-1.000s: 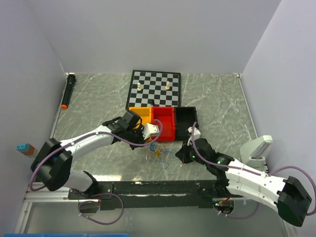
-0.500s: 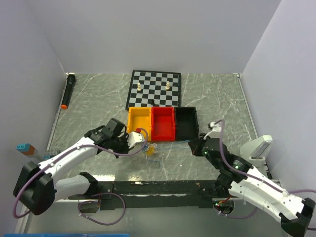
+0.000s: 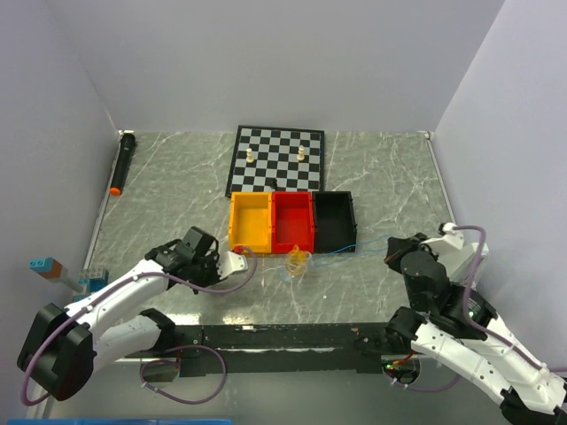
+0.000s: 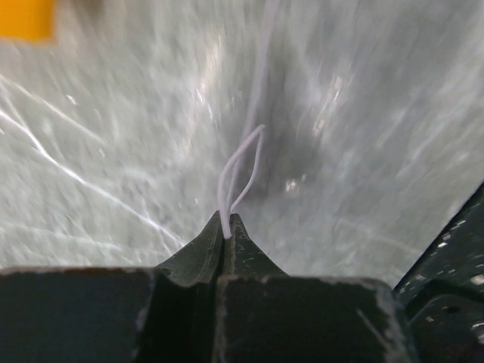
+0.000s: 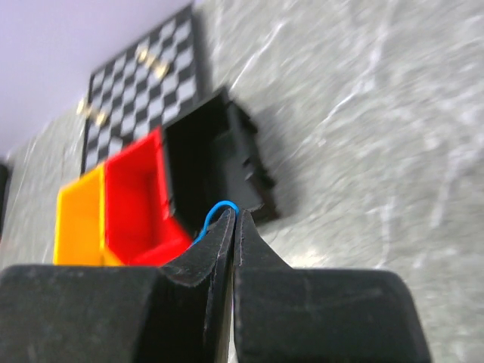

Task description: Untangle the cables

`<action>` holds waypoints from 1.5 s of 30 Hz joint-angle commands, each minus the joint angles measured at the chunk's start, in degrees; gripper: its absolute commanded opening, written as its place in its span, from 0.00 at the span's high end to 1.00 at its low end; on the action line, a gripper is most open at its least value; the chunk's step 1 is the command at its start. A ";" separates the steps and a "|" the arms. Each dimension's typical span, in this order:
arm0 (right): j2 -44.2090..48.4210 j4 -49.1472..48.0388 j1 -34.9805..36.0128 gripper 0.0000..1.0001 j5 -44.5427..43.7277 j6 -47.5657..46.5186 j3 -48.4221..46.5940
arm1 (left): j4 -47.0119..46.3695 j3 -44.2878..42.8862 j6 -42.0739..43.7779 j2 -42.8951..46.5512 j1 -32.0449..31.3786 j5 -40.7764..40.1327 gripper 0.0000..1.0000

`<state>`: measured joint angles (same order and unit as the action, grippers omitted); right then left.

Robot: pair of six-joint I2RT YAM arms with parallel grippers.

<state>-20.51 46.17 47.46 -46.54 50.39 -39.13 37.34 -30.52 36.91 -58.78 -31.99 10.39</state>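
The cables lie in front of the bins as a small orange-yellow knot [image 3: 297, 259]. A blue wire [image 3: 354, 245] runs from it, stretched taut to the right, up to my right gripper [image 3: 391, 251]. In the right wrist view that gripper [image 5: 235, 215] is shut on the blue wire [image 5: 218, 209], which loops out at the fingertips. My left gripper [image 3: 234, 262] is left of the knot. In the left wrist view the left gripper [image 4: 227, 225] is shut on a whitish wire [image 4: 242, 162] that loops out over the marble table.
Orange [image 3: 249, 221], red [image 3: 293, 221] and black [image 3: 333, 220] bins stand in a row just behind the knot. A chessboard [image 3: 276, 159] with two pieces lies further back. A black marker [image 3: 122, 163] lies by the left wall, and a small blue-topped block [image 3: 44, 265] sits outside it.
The two grippers have drawn apart, left going left and nearer, right going right. The tangle has been pulled out from a bunch into stretched lines with a small knot between.
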 commanded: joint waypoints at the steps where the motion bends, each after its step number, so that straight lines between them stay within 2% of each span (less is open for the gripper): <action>1: -0.05 7.96 -0.53 1.00 -12.60 3.57 -4.63 | 1.68 2.39 3.08 1.48 0.79 -6.61 0.99; 5: 0.47 6.91 -0.53 1.00 -13.48 1.64 -5.25 | 1.33 4.06 4.57 2.18 1.14 -9.68 0.99; 11: -0.32 11.66 -0.44 1.00 -16.21 3.49 -7.71 | 0.19 8.19 8.00 6.13 2.72 -14.69 0.99; 15: -0.23 0.61 -0.53 1.00 -7.28 -5.03 -4.30 | -1.39 7.94 7.84 7.63 3.25 -16.54 0.97; 16: -0.84 -2.11 -0.53 1.00 -4.03 -6.17 -2.89 | -1.57 6.63 7.13 7.37 3.25 -16.46 0.90; 18: -3.38 -6.95 -0.53 1.00 4.58 -7.67 -0.08 | -0.44 2.86 5.29 6.67 3.25 -14.97 0.54; 21: -4.97 -17.57 -0.44 1.00 19.78 -12.15 5.97 | 2.90 -4.34 2.74 5.79 3.25 -10.06 0.34; 22: -4.98 -22.13 -0.44 1.00 25.92 -12.68 7.74 | 4.04 -6.89 1.86 5.18 3.25 -8.48 0.22; 25: -6.29 -26.48 -0.27 1.00 33.34 -13.21 10.65 | 7.91 -13.31 -0.51 2.54 3.25 -3.56 0.18; 28: -6.82 -28.24 -0.09 1.00 36.43 -13.82 11.53 | 9.32 -19.90 -3.76 -0.44 3.16 3.73 0.15; 29: -6.73 -28.68 0.00 1.00 36.61 -14.09 11.45 | 9.41 -22.36 -4.47 -2.11 2.99 6.37 0.13; 30: -6.91 -28.25 0.00 1.00 36.18 -14.09 11.01 | 9.24 -24.39 -5.26 -3.69 2.20 9.53 0.03; 33: -6.82 -25.61 0.09 1.00 32.67 -14.88 8.56 | 6.17 -30.54 -7.98 -10.71 -3.93 12.81 0.01; 39: -5.33 -13.94 0.00 1.00 18.87 -12.25 1.88 | 0.90 -42.85 -6.58 -27.94 -17.13 10.26 0.01; 45: -3.48 -9.00 0.17 1.00 18.85 -7.33 3.62 | -7.54 -47.25 -7.28 -39.21 -21.36 10.34 0.05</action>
<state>-25.15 31.55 47.11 -25.15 39.27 -36.05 35.99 -74.43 30.72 -93.82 -52.07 18.83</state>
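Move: The left hand, low over the table and pinching a white cable, has the tangle about 23 cm to its right, 6 cm ahead and a couple of centimetres below. The yellow bin's middle lies some 10 cm right and 18 cm ahead of it, the red bin's 22 cm right and equally far ahead. From the raised right hand, which holds the blue cable, the tangle is about 22 cm left, 4 cm ahead and 20 cm below; the black bin is 11 cm left and 16 cm ahead. Leftward and slightly down, about 6 cm, the left hand draws the white cable out, opens wide and lets go, then rises steeply and swings some 28 cm right towards the tangle, sinking a little at the end, turning clockwise. The right hand keeps its blue cable pinched, eases right, sweeps left and dips, then rises partway back right. ##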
